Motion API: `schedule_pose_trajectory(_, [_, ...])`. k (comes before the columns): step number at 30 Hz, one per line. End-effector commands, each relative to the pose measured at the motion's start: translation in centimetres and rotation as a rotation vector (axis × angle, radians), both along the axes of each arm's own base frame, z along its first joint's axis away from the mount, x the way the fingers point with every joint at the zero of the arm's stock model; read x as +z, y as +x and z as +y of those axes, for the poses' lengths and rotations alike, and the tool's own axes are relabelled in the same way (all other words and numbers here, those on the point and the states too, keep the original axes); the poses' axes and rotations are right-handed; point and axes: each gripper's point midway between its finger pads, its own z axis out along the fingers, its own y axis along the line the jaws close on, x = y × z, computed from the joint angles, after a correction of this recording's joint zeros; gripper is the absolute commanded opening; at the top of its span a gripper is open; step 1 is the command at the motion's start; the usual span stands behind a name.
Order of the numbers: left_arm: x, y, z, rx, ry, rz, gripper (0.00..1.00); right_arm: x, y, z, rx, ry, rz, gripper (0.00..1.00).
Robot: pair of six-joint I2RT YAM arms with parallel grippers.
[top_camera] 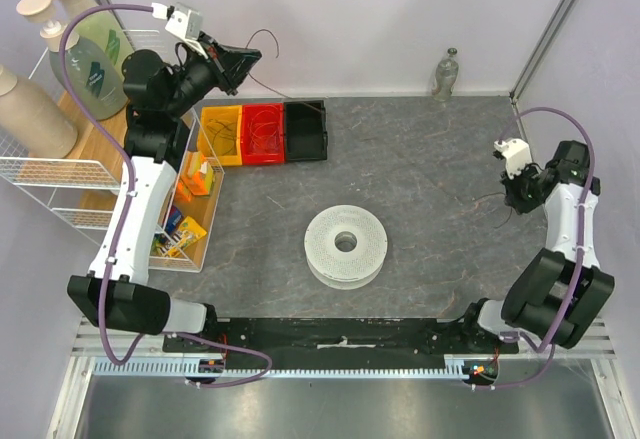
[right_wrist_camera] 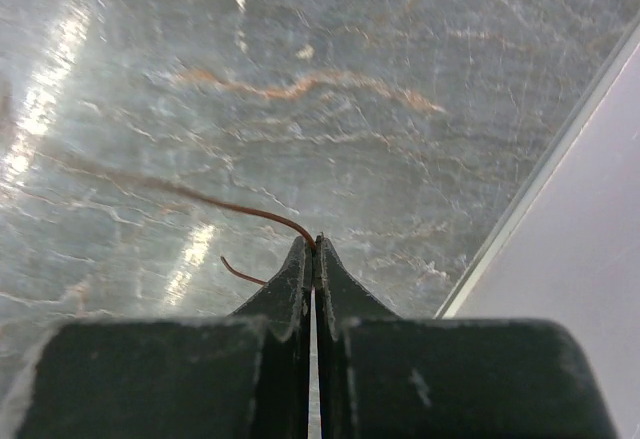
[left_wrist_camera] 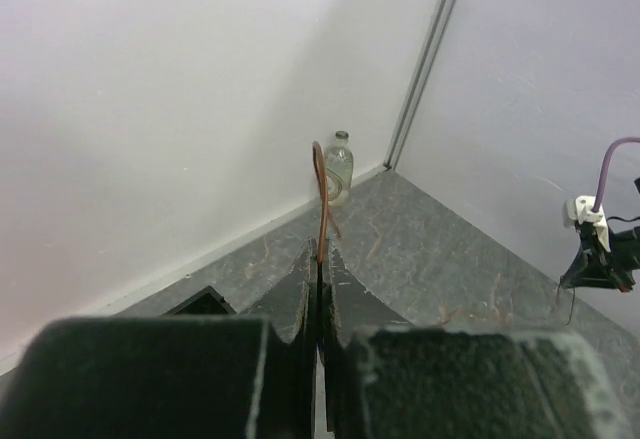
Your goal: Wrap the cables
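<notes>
A white round spool (top_camera: pixel 346 244) lies flat in the middle of the grey table. My left gripper (top_camera: pixel 243 64) is raised high at the back left, shut on a very thin dark cable (top_camera: pixel 265 39) whose free end curls upward. In the left wrist view the cable (left_wrist_camera: pixel 320 189) looks reddish-brown and rises from the closed tips of the left gripper (left_wrist_camera: pixel 320 249). My right gripper (top_camera: pixel 512 202) hangs low at the right side, also shut on a thin cable (right_wrist_camera: pixel 230 202) that leaves the tips of the right gripper (right_wrist_camera: pixel 316 242) leftward. Whether it is one cable I cannot tell.
Yellow (top_camera: pixel 222 134), red (top_camera: pixel 265 131) and black (top_camera: pixel 305 129) bins stand at the back left. A white basket (top_camera: pixel 205 244) of small items and a wire rack (top_camera: pixel 60 174) with bottles stand along the left edge. A glass bottle (top_camera: pixel 447 72) stands at the back wall.
</notes>
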Motion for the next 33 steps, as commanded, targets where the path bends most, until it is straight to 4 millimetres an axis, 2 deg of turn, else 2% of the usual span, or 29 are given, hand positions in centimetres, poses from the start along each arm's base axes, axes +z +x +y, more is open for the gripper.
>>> schedule_pose_trajectory(1, [2.3, 0.9, 1.0, 0.054, -0.053, -0.048, 0.02, -0.4, 0.6, -3.3, 0.020, -0.073, -0.014, 0.00])
schedule_pose_trajectory(6, [3.1, 1.5, 1.6, 0.072, -0.033, -0.085, 0.02, -2.0, 0.0, -5.2, 0.024, -0.089, 0.018, 0.00])
schedule_pose_trajectory(14, [2.0, 2.5, 1.9, 0.082, 0.048, -0.092, 0.02, -4.3, -1.2, -7.7, 0.001, -0.079, 0.071, 0.00])
schedule_pose_trajectory(21, [1.2, 3.4, 2.5, 0.122, 0.106, -0.112, 0.02, -4.9, -1.5, -9.3, -0.040, -0.071, 0.088, 0.00])
schedule_pose_trajectory(26, [1.5, 3.3, 2.8, 0.132, 0.127, -0.136, 0.02, -5.3, -1.4, -10.2, -0.079, -0.049, 0.098, 0.00])
schedule_pose_trajectory(27, [0.7, 3.4, 2.8, 0.129, 0.136, -0.112, 0.01, -5.3, -1.4, -10.5, -0.087, -0.047, 0.099, 0.00])
schedule_pose_trajectory(33, [0.3, 3.8, 3.1, 0.141, 0.154, -0.108, 0.02, -5.5, -1.6, -11.2, -0.102, -0.049, 0.108, 0.00])
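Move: The cable is already pinched in both shut grippers. The middle of its slack span hangs about 28 cm right of the left hand, 5 back and 20 below; from the right hand it is 28 cm left, 5 ahead and 14 higher. Below the left hand, the black bin sits about 16 cm ahead and 4 right, the white spool 18 back and 16 right. From the right hand the spool is 40 cm left and 5 back, the right wall's foot some 13 cm right. Rightward and down towards the foot of the right wall, the right hand draws its end of the cable nearly 10 cm, quickly at first and then easing off. The left hand, high up, eases forward about 3 cm and then sinks about as much, rolling slightly. Both grippers stay shut on the cable. ##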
